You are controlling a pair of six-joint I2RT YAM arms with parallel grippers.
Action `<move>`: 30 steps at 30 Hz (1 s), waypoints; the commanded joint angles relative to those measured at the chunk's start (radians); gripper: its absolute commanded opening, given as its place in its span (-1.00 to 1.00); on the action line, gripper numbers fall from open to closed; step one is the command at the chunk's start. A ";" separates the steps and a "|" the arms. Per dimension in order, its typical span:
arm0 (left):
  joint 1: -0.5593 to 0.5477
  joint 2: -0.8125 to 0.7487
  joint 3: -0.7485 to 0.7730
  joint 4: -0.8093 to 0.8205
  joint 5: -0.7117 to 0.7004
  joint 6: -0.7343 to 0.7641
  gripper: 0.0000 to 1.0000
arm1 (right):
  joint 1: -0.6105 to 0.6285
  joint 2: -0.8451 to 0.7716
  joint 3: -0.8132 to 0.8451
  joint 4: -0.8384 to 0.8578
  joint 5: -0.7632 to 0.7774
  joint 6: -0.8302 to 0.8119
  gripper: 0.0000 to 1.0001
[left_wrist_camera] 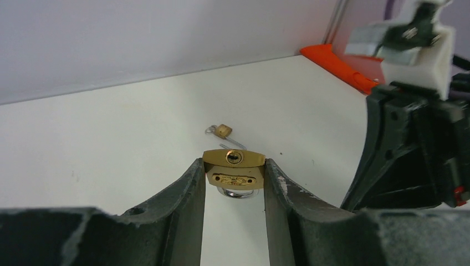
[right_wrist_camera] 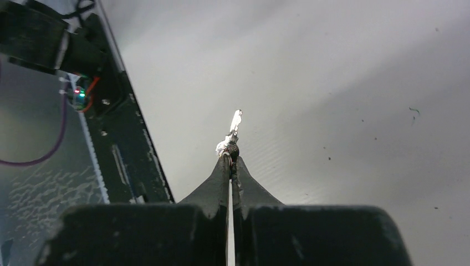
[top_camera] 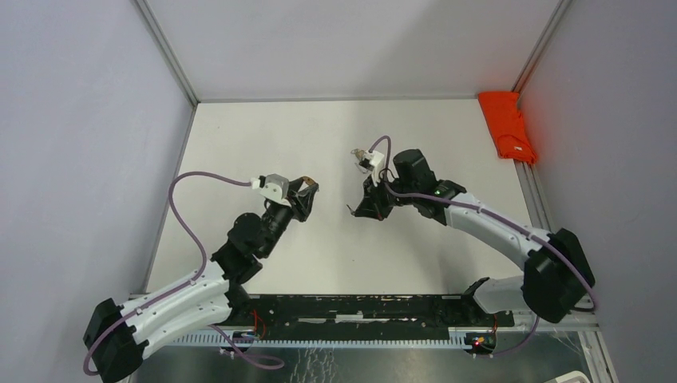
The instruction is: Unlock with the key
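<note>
A brass padlock [left_wrist_camera: 233, 173] is clamped between the fingers of my left gripper [left_wrist_camera: 233, 165], held above the table. Its keyhole faces the wrist camera and its steel shackle points down toward the palm. In the top view that left gripper [top_camera: 307, 188] is left of centre, aimed right. My right gripper [right_wrist_camera: 229, 159] is shut on a small silver key [right_wrist_camera: 235, 123], whose blade sticks out past the fingertips. Seen from above, the right gripper [top_camera: 357, 210] faces the left one across a short gap, the key tip [top_camera: 350, 211] pointing at it. Key and padlock are apart.
A small brass piece with a metal ring [left_wrist_camera: 223, 131] lies on the white table beyond the padlock. An orange cloth [top_camera: 508, 124] sits at the back right corner. The right arm's black wrist [left_wrist_camera: 410, 149] fills the right side of the left wrist view. Grey walls enclose the table.
</note>
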 commanded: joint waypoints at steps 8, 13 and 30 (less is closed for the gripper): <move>0.075 0.111 0.099 0.007 0.248 -0.219 -0.96 | -0.003 -0.206 0.006 0.150 -0.081 0.058 -1.00; 0.117 0.291 0.190 -0.109 0.403 -0.337 -0.96 | -0.006 -0.187 -0.050 0.148 -0.091 0.064 -1.00; 0.228 0.867 0.282 -0.109 0.846 -0.464 -0.96 | -0.011 0.001 -0.174 0.139 0.067 0.038 -1.00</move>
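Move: The key I carry in my right fingers lies roughly 9 cm to the right of my left hand, about 3 cm back and 11 cm lower. For my right hand, the padlock still clamped in my left fingers stands some 11 cm to the left, 3 cm ahead and about 10 cm higher. The opened padlock lies on the table about 28 cm ahead of my right hand, 4 cm to its right and 15 cm below. I swing the padlock down in front of the key: my left hand drops about 19 cm and goes 8 cm to the right, fingers tipping some 50 degrees downward and turning a little clockwise. Meanwhile my right hand lifts the key about 8 cm with a slight drift back, then brings it down again to just below its starting height. Both grips hold; key and padlock come close without touching. ##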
